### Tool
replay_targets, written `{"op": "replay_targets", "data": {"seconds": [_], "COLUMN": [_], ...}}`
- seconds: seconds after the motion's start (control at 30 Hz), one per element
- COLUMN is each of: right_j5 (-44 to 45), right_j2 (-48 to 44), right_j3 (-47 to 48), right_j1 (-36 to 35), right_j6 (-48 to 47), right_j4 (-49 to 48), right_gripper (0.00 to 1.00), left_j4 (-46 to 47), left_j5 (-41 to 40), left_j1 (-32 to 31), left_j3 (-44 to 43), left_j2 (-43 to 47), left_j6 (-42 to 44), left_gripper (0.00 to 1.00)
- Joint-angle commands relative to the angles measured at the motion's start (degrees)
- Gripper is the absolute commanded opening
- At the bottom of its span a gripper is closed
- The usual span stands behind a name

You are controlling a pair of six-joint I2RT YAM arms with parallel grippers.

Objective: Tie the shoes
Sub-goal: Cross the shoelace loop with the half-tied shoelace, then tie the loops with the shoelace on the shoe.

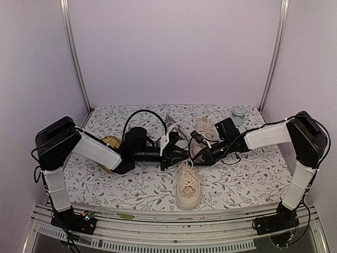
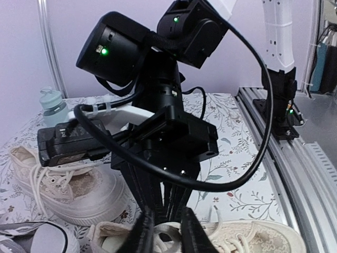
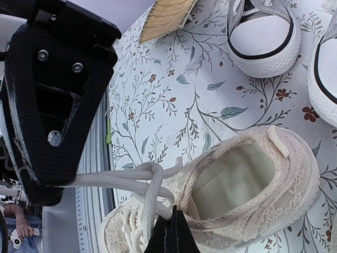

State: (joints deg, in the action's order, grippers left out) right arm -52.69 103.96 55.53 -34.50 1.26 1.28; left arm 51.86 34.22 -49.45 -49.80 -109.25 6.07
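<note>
A cream shoe lies near the table's front, its toe toward me, and also shows in the wrist views. Its laces are crossed in a knot, with two strands stretching sideways to my left gripper. That gripper's jaws stand partly open on either side of a lace loop. My right gripper is shut, pinching a lace at the shoe's throat. The second cream shoe lies behind. Two grey shoes with white toe caps lie further back.
A pale green bottle stands at the back right. A straw-coloured round thing lies behind my left arm. The metal rail runs along the near edge of the floral cloth. The two grippers face each other closely.
</note>
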Motion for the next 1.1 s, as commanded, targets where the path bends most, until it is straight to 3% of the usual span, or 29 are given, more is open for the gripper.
{"op": "replay_targets", "data": {"seconds": [0.0, 0.03, 0.27, 0.77, 1.07], "right_j5": [0.8, 1.3, 5.2, 12.3, 15.3], "right_j2": [-2.6, -2.8, -6.7, -13.0, -12.1], "right_j3": [-0.1, -0.1, -2.8, -9.6, -10.4], "right_j1": [-0.4, -0.4, -0.4, -0.4, 0.0], "right_j6": [-0.6, -0.6, -0.6, 1.2, 1.8], "right_j4": [1.2, 1.5, 3.1, 7.0, 7.3], "right_gripper": [0.01, 0.01, 0.01, 0.01, 0.01], "left_j4": [-2.3, -2.7, -3.3, -13.1, -17.3], "left_j5": [-1.5, -1.9, -11.6, -14.7, -17.4], "left_j1": [0.1, 0.1, 0.3, 0.3, 0.6], "left_j3": [-1.0, -0.7, 5.4, 9.9, 11.4], "left_j2": [-0.1, 0.0, 4.4, 6.1, 7.2], "left_j6": [0.8, 0.7, -0.6, -4.9, -6.1], "left_gripper": [0.07, 0.0, 0.0, 0.0, 0.0]}}
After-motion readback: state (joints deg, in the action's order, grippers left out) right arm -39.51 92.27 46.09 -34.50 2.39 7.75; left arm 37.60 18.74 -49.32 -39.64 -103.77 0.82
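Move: The loop the left hand goes for already lies between its part-closed fingers, about 8 cm above the half-knot on the cream shoe. The shoe's middle is some 6 cm back, 1 cm right and 11 cm below. From the right hand, holding its own loop, the half-knot is about 2 cm left, 2 cm back and 2 cm below. The nearest grey shoe stands roughly 14 cm ahead of the left hand and 4 cm left, the other cream shoe 13 cm ahead and 7 cm right. The left fingers shut on the shoelace loop and draw it down about 8 cm and 6 cm to the left, off over the shoe's left side, tips dipping and swinging counter-clockwise some 15 degrees each. The right hand keeps its pinch on the other loop and pulls it the opposite way, about 5 cm right with a little back, first rising slightly and then sinking, its tips tilting down roughly 10 degrees. ##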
